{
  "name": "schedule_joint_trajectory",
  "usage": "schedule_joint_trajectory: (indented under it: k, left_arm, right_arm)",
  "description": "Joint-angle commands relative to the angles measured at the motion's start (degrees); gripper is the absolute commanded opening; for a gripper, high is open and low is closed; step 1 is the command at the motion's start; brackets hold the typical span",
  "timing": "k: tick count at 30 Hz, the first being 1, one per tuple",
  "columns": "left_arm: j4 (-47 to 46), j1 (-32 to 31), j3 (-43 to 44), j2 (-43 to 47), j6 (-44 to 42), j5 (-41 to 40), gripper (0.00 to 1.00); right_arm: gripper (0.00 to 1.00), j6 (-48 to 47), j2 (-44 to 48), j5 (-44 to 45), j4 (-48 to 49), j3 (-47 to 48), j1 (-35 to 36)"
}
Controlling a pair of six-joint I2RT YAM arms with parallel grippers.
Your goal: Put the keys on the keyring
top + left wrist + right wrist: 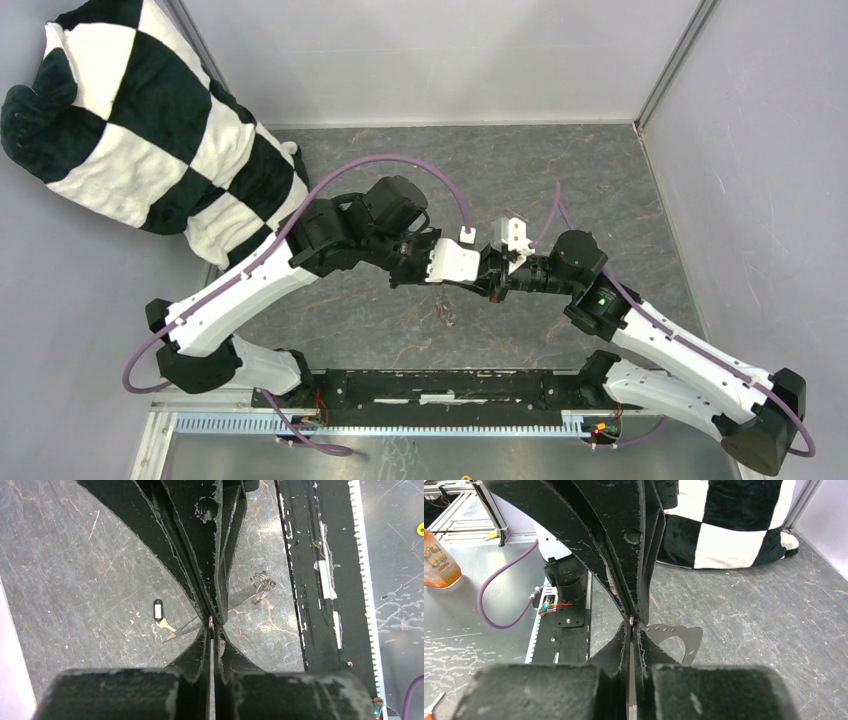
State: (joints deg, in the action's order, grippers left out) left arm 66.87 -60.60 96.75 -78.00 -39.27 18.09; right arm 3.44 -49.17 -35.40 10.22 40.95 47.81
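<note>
Both grippers meet tip to tip above the middle of the table. My left gripper (482,280) (211,630) is shut, and a small reddish bit, apparently the metal keyring (210,622), is pinched at its tips. My right gripper (494,282) (632,630) comes in from the opposite side and is shut on the same small piece (632,623). The key with the black tag (158,611) lies flat on the table, left of the fingers in the left wrist view. The keyring (262,585) (445,315) is held up at the gripper tips, its metal parts hanging below.
A black-and-white checkered pillow (140,120) (729,520) sits at the back left corner. The black mounting rail (440,385) (310,580) runs along the near edge. White walls close in the back and right. An orange packet (439,560) lies beyond the rail.
</note>
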Motion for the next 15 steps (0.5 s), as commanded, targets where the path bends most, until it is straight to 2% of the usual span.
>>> schedule_joint_trajectory:
  k: [1,3,12,15]
  left_arm:
    - [-2.6,-0.8,0.8,2.4,0.8,4.6,0.02]
    - [-1.7,-0.8,0.8,2.2,0.5,4.8,0.02]
    - [-1.3,-0.8,0.7,2.0,0.3,3.6,0.02]
    - [-1.3,-0.8,0.5,1.8,0.5,3.3,0.02]
  right_arm:
    - [0.07,1.1,0.1,1.6,0.7,-0.1,-1.2]
    - [0.18,0.3,-0.4,1.8,-1.1,1.5,-1.3]
    - [0.25,-1.9,-0.4,2.0,-4.2,3.9,-1.6]
    - [0.34,-2.2,0.1,1.7,-4.5,4.2,-1.5]
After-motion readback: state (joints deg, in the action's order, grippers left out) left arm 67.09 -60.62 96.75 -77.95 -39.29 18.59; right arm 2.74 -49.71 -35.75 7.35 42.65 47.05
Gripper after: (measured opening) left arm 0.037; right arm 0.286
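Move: Both grippers meet tip to tip at a small split ring lying right between the pads of each, level with both hand points. From the right hand, the curved metal plate hangs roughly 2 cm ahead and 6 cm below; the bunch of rings is some 5 cm back and 12 cm down. The black-tagged key lies about 9 cm ahead, 2 cm left and 27 cm below. The left hand pinches the same split ring. Staying almost in place, with under half a centimetre of drift, the right hand spreads its nearly shut fingers to a little over a quarter open, ending its pinch on the small split ring; one finger stays close beside the ring. The left hand holds still, fingers shut, and keeps its own grip on the ring. ##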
